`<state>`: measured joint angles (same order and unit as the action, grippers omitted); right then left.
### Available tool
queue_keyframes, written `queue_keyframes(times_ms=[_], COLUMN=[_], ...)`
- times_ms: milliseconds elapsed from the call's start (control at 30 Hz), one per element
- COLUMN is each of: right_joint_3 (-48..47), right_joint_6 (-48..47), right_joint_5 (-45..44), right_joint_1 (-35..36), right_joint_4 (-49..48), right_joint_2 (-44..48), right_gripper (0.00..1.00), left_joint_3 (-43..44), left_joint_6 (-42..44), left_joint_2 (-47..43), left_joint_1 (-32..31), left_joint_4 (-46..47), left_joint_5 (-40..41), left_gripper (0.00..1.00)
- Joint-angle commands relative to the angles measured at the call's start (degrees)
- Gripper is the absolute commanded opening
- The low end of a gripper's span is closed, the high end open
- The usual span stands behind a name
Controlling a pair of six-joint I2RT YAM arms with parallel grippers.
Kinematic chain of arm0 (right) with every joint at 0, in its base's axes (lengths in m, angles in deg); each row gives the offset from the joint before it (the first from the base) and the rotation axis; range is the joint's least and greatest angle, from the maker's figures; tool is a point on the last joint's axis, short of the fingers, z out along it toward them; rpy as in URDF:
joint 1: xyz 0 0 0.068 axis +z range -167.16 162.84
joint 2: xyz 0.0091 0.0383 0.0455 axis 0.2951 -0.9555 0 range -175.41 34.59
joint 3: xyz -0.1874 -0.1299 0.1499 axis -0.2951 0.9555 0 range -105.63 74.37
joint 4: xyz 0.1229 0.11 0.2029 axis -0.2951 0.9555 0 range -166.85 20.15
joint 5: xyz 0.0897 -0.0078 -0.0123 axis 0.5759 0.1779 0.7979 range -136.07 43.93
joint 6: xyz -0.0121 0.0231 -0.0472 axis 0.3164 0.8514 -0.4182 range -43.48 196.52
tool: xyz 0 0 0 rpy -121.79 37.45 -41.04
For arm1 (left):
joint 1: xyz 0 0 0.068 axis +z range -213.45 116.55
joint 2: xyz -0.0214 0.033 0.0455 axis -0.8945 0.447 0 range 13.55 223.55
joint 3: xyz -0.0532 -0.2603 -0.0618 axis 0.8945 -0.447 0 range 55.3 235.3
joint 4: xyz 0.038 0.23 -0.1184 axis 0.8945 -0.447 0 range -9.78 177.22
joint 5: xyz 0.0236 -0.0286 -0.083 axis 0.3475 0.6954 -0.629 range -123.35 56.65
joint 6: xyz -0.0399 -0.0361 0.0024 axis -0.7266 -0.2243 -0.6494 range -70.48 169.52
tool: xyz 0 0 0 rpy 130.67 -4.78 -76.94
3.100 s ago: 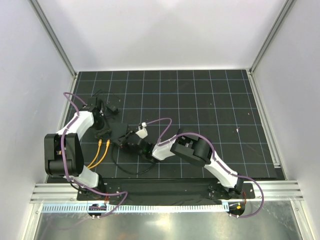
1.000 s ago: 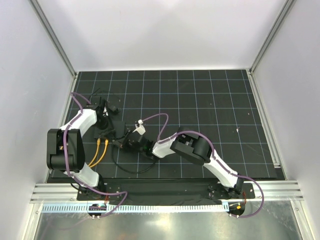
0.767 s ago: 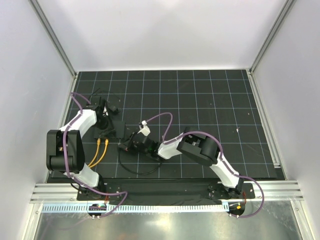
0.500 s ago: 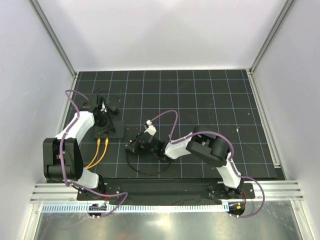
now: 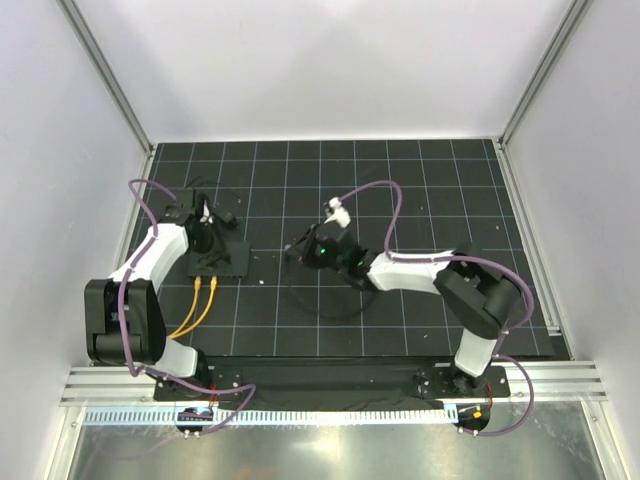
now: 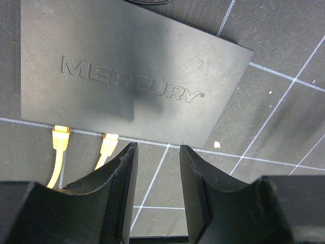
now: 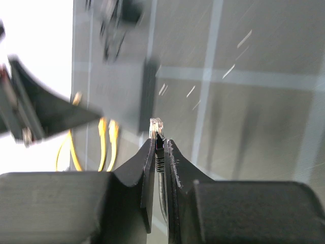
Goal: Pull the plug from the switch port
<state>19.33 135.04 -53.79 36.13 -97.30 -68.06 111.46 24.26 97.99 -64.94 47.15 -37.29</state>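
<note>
The switch is a flat matte-black box lettered MERCURY, lying on the grid floor at the left. Two yellow plugs sit in its near edge. My left gripper hovers over it, open, with only bare floor between its fingers. My right gripper is well to the right of the switch, apart from it. It is shut on the black cable's plug, whose clear tip sticks out past the fingertips. The switch is blurred in the right wrist view.
Two yellow cables run from the switch toward the near left. The black cable loops on the floor below my right gripper. A small black power adapter lies behind the switch. White walls enclose the floor.
My right gripper has drawn back to the right and farther from the switch, carrying the plug and black cable with it. My left gripper has stayed over the switch.
</note>
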Motion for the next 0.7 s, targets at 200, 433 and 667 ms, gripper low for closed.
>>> queue_keyframes(times_ms=[200, 433, 667], right_joint_3=[-5.41, -14.90, -23.78], right_joint_6=[-8.07, -10.80, -7.38], right_joint_5=[0.78, 1.14, -0.71], right_joint_1=[-17.69, -27.98, -34.93], right_joint_4=[6.65, 8.84, 9.02], right_joint_2=[4.13, -1.67, -11.07], right_gripper=[0.01, 0.01, 0.01], left_joint_3=[-0.18, -0.53, -0.61], left_joint_6=[-0.14, -0.41, -0.41], left_joint_2=[-3.23, -4.11, -4.02], left_joint_1=[-0.17, -0.17, -0.17], left_joint_4=[1.31, 1.75, 2.02], left_joint_5=[0.17, -0.62, -1.59], left_gripper=[0.43, 0.43, 0.43])
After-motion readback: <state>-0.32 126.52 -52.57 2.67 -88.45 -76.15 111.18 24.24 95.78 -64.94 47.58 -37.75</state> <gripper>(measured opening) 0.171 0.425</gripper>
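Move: The right hand already has the pulled plug pinched in its fingertips. The switch's middle lies roughly 20 cm to its left, about level fore and aft and 8 cm below; the two yellow plugs in its front edge are about 25 cm left and 5 cm back, and the black adapter some 19 cm left and 14 cm ahead. To this hand's front right the mat is empty. From the idle left hand the switch is about 3 cm ahead, 2 cm left and 5 cm below. Fast and almost straight out on a forward-right diagonal, the right hand sweeps some 30 cm away from the switch towards the empty far part of the mat, climbing slightly on the way. Its wrist swings nearly 30 degrees clockwise, while the closed fingers keep their pinch on the plug and take its dark cable along. ##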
